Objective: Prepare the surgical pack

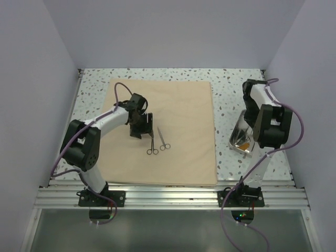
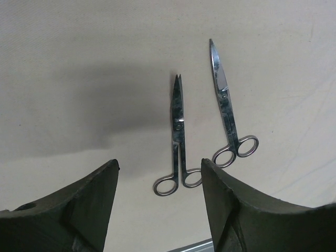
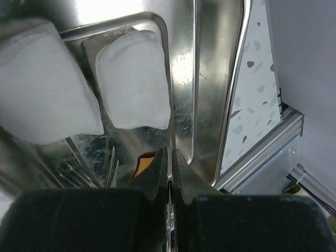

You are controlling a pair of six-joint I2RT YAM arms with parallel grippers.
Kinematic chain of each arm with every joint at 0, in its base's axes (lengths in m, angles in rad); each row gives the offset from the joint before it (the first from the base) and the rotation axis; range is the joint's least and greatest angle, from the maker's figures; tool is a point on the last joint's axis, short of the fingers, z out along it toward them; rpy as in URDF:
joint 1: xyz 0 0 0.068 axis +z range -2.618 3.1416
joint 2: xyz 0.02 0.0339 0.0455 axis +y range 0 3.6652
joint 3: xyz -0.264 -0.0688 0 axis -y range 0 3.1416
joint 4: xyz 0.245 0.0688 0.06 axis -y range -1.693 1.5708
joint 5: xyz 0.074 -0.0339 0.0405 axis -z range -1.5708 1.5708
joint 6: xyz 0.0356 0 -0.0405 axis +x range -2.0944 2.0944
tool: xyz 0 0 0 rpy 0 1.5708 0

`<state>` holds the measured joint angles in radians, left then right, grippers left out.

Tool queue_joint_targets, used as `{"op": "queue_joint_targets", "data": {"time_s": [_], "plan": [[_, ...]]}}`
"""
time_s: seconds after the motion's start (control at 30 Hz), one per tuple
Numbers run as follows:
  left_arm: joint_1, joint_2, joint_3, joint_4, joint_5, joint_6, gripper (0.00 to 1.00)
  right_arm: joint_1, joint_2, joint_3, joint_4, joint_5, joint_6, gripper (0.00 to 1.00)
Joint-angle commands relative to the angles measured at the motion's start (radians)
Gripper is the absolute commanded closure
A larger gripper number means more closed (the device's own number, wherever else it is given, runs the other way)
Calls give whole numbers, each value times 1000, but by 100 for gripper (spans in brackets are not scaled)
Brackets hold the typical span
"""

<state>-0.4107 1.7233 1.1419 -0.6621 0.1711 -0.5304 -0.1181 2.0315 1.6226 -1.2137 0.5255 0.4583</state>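
Note:
The surgical pack is a large tan fabric sheet lying flat on the speckled table; it fills the left wrist view. Two silver ring-handled instruments lie side by side on it, one nearer my left gripper, the other to its right. My left gripper hovers open just behind their handles, holding nothing. My right gripper is shut, with a thin metal tool from the steel tray between its fingers.
Inside the tray lie white gauze pads, an orange item and thin metal tools. The tray sits tilted to the right of the sheet, under the right arm. An aluminium rail runs along the near edge; walls enclose the table.

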Motion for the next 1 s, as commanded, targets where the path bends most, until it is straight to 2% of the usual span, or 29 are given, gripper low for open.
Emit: {"op": "queue_joint_targets", "data": {"time_s": [0.0,0.03,0.13,0.17,0.27,0.3,0.43,0.6,0.77,0.97], "plan": [[-28,35,84,-50,-50,-6,32,-6,32,56,-27,117,11,98],[-34,53,94,-53,-64,-17,32,-6,41,53,-15,110,10,96],[-48,94,127,-65,-81,-32,35,-6,64,24,23,58,5,82],[-50,107,142,-74,-81,-37,36,-5,56,13,38,38,3,71],[-56,147,174,-96,-94,-49,40,-5,7,-32,101,-41,-17,52],[-60,153,182,-103,-102,-51,41,-3,-7,-29,105,-59,-21,49],[-92,194,225,-155,-150,-69,45,23,-114,0,83,-131,-27,46],[-132,223,248,-200,-214,-98,49,159,-250,26,79,-208,-27,45],[-163,262,252,-232,-260,-121,53,290,-286,8,92,-292,-7,46],[-168,306,240,-222,-285,-125,64,396,-312,-18,131,-346,2,46]]}}
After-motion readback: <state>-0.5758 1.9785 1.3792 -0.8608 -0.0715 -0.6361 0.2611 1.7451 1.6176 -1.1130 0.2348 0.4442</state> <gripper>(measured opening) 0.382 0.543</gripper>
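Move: The left scissors lie about 4 cm below the left hand, 2 cm to its right and 1 cm back; the right scissors are some 8 cm to the hand's right and 1 cm ahead. The right hand, shut on the ringed clamp, is over the tray, whose middle is about 3 cm back, 1 cm left and 5 cm below; a gauze pad is almost beneath, another 5 cm left and 2 cm ahead, the orange packet 9 cm back and 4 cm left. The ringed clamp is lowered some 3 cm further into the tray as the right fingers open and let go of it; that hand then lifts clear and swings about 18 cm left, turning counter-clockwise. Over the left scissors the left hand sinks 3.5 cm and shifts 2 cm right, rolling its left side up and narrowing its still-open fingers around the shanks near the pivot. ##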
